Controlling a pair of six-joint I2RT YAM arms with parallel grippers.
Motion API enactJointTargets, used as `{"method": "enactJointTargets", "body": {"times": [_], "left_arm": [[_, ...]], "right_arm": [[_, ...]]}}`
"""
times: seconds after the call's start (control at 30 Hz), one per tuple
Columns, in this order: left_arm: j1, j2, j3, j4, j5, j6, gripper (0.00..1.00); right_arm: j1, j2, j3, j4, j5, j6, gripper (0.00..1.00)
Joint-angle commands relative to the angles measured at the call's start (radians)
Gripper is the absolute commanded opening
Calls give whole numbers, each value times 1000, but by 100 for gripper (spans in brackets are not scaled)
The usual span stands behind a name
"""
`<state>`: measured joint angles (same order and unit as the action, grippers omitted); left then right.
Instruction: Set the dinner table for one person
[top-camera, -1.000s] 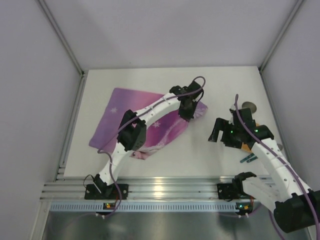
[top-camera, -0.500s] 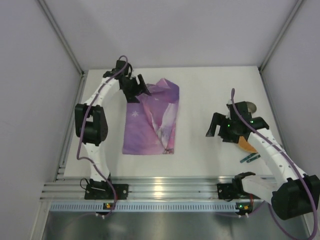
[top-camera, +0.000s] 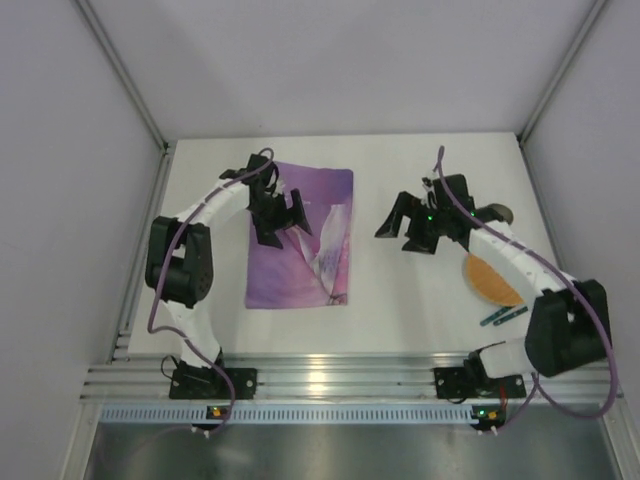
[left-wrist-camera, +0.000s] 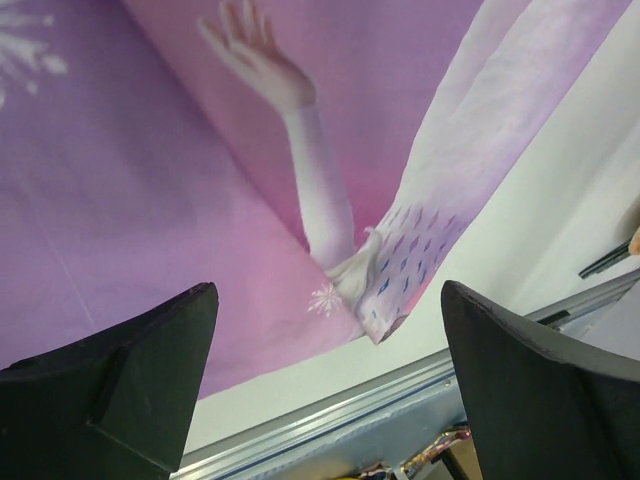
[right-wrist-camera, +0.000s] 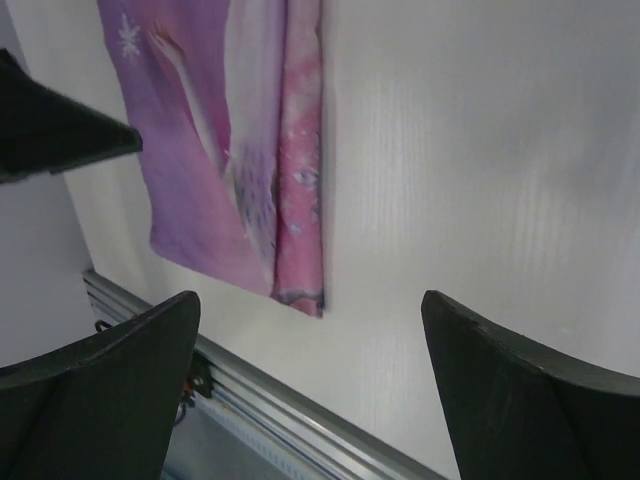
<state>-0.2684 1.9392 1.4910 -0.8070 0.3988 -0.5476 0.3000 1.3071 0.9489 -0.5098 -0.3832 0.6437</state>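
The purple printed placemat (top-camera: 300, 265) lies on the white dinner table (top-camera: 400, 300), left of centre, with its right strip folded over (right-wrist-camera: 300, 180). My left gripper (top-camera: 283, 215) hovers over the mat's far half, open, with nothing between its fingers (left-wrist-camera: 110, 390); below it the mat (left-wrist-camera: 180, 180) shows a printed arm and dress. My right gripper (top-camera: 400, 225) is open and empty just right of the mat, above bare table (right-wrist-camera: 480, 200). Through its wrist view the mat's (right-wrist-camera: 200, 150) near right corner is visible.
An orange plate (top-camera: 490, 280) lies at the right, with teal cutlery (top-camera: 503, 316) nearer the front edge and a dark round dish (top-camera: 497, 211) behind the right arm. A metal rail (top-camera: 320, 378) runs along the near edge. Walls close in on both sides.
My left gripper has opened and let go of the placemat, which now lies folded over on the table. My right arm has swung left towards the mat, uncovering the orange plate.
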Motion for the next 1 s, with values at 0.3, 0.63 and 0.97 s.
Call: {"method": "enactJointTargets", "body": {"times": [0.3,0.63,0.97], "left_arm": [[-18,-374,-259,-55,-149,-18,98],[-18,-482,-460,-32,-156,-57,99],[-17,-465,-452,-32,-183,-52,99]], "right_arm": [[64,678,637,152,-132,50,85],[87,939,870,114,-109,68,69],[119,931,841,85,-86,13,54]]}}
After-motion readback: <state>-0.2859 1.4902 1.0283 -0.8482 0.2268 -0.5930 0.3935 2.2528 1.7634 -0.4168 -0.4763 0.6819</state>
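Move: The right hand goes for the upper tip of the folded flap on the purple cloth, about 18 cm ahead, 13 left and 10 below; the cloth's far-right corner is some 30 ahead and 12 left, its near-right corner 14 back and 13 left. From the left hand, the cloth's near-left corner lies roughly 17 cm back, 10 left and 6 below, the flap's near tip 14 back and 13 right. Right reaches forward-left about 20 cm, down to the flap tip, half closing; open left retreats towards the near-left corner. ##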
